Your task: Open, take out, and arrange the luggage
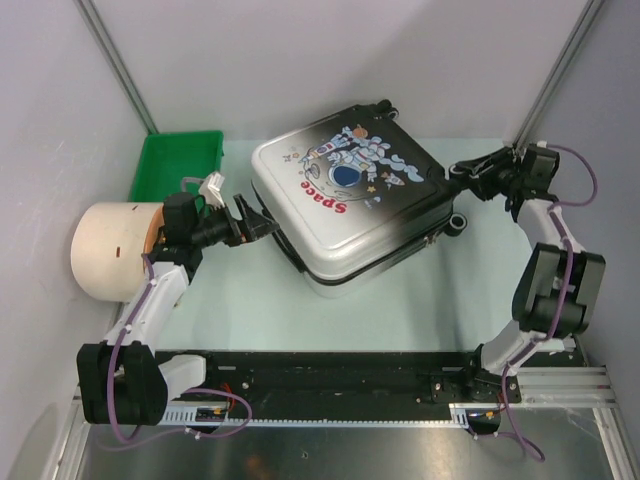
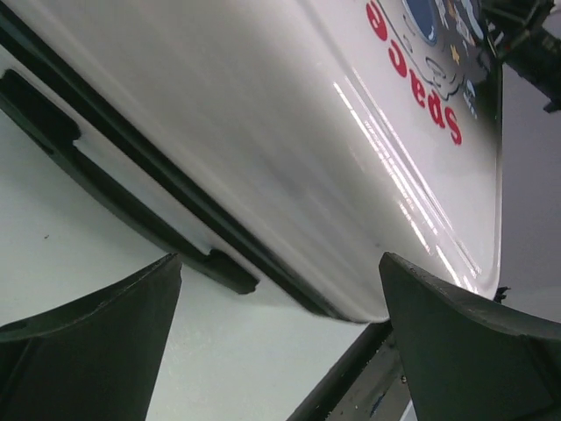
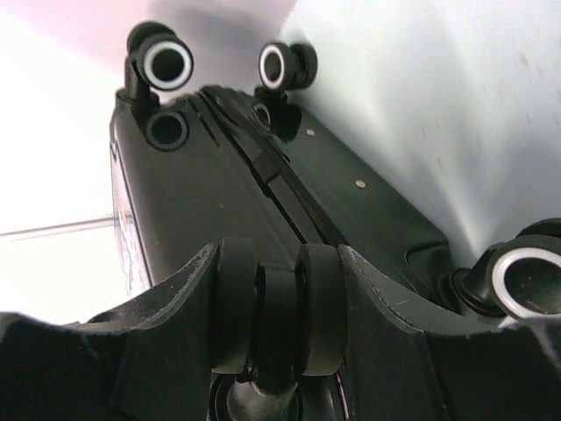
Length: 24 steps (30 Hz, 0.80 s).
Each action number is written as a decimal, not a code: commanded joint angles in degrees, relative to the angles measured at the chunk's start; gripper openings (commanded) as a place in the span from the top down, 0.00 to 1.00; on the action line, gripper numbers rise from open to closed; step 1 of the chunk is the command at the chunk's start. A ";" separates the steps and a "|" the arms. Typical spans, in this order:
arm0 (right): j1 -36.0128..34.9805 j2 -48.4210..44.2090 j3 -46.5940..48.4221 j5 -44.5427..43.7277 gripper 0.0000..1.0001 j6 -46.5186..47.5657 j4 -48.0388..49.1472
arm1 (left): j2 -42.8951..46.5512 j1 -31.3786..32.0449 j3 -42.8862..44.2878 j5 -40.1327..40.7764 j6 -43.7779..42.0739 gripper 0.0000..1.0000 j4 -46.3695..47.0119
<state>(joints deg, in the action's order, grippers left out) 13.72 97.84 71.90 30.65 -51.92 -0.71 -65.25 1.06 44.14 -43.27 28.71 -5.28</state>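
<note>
The luggage lies flat and closed on the pale table, its astronaut and red "Space" print facing up. My left gripper is open at its white left corner. In the left wrist view the white shell fills the frame just beyond the spread fingers of that gripper, which hold nothing. My right gripper is at the black wheel end. In the right wrist view its fingers are half open around a black double caster wheel. The luggage's dark underside stretches away beyond it.
A green plastic tray stands at the back left. A cream cylinder lies beside my left arm. Grey walls with metal posts close in the table. A black rail runs along the near edge. Other wheels stick out.
</note>
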 commanded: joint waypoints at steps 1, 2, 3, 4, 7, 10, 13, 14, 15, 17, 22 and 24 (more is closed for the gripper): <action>-1.42 -10.28 -7.28 10.39 0.48 4.46 -12.90 | 0.92 -0.62 1.82 -0.94 1.08 0.00 1.59; -0.45 -13.70 -9.30 10.48 0.33 4.11 -14.13 | 0.92 -0.71 2.00 -0.94 1.09 0.00 1.59; 2.69 -15.21 -9.84 10.65 0.23 4.28 -14.49 | 1.00 -0.80 2.26 -1.03 1.09 0.00 1.59; 4.29 -16.36 -9.93 10.74 0.16 4.98 -14.84 | 1.35 -0.88 2.61 -1.03 1.00 0.00 1.59; 12.08 -20.93 -9.94 10.13 0.04 10.07 -14.24 | 1.88 -0.88 3.58 -1.12 0.47 0.00 1.59; 19.30 -23.92 -10.02 14.06 0.00 16.83 -10.82 | 2.58 -0.88 4.46 -0.95 -1.45 0.00 1.59; 22.92 -27.26 -9.94 17.58 0.01 28.77 -9.83 | 3.99 -0.88 5.86 -0.42 -5.39 0.00 1.41; 23.98 -28.40 -9.94 17.16 0.00 32.29 -10.62 | 5.39 -0.88 6.39 0.89 -6.98 0.00 1.41; 24.34 -30.15 -10.02 17.07 0.01 37.02 -11.15 | 6.36 -0.88 7.01 2.47 -8.31 0.00 1.24; 24.26 -31.57 -10.37 19.96 0.00 41.88 -12.56 | 8.20 -0.88 8.59 7.57 -11.56 0.00 1.32; 22.07 -29.74 -10.90 31.49 0.00 64.60 -22.79 | 10.41 -2.62 12.54 8.23 -19.70 0.00 0.19; 15.77 -28.50 -11.08 26.85 0.00 71.75 -28.27 | 10.58 -2.64 12.90 5.21 -19.57 0.00 -1.22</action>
<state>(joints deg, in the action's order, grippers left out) 36.62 66.65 61.23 54.87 -2.48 -16.84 -55.66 -0.14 53.91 -35.55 16.21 -5.41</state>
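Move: The right hand already has the upper wheel at the luggage's right-hand corner between its fingers; the luggage's middle lies some 26 cm to its left, about 4 cm nearer the base and 7 cm lower, and the lower wheel is roughly 13 cm below it, 4 cm back and 2 cm left. For the open left hand, beside the luggage's left side, the gripped wheel is about 18 cm ahead and 44 cm to the right, at its own height. The right hand pulls back about 8 cm with the luggage's wheel, then its fingers open wide and let go, and it swings right and up, still backing off, before easing a little left again, rolling roughly 40 degrees left side down and tipping its fingers up, to end about 16 cm back of its start, clear of the wheels. The left hand, open throughout, holds nearly still by the luggage's left side and then lifts about 11 cm away, shifting some 3 cm left as its fingers tip up by over 25 degrees. ##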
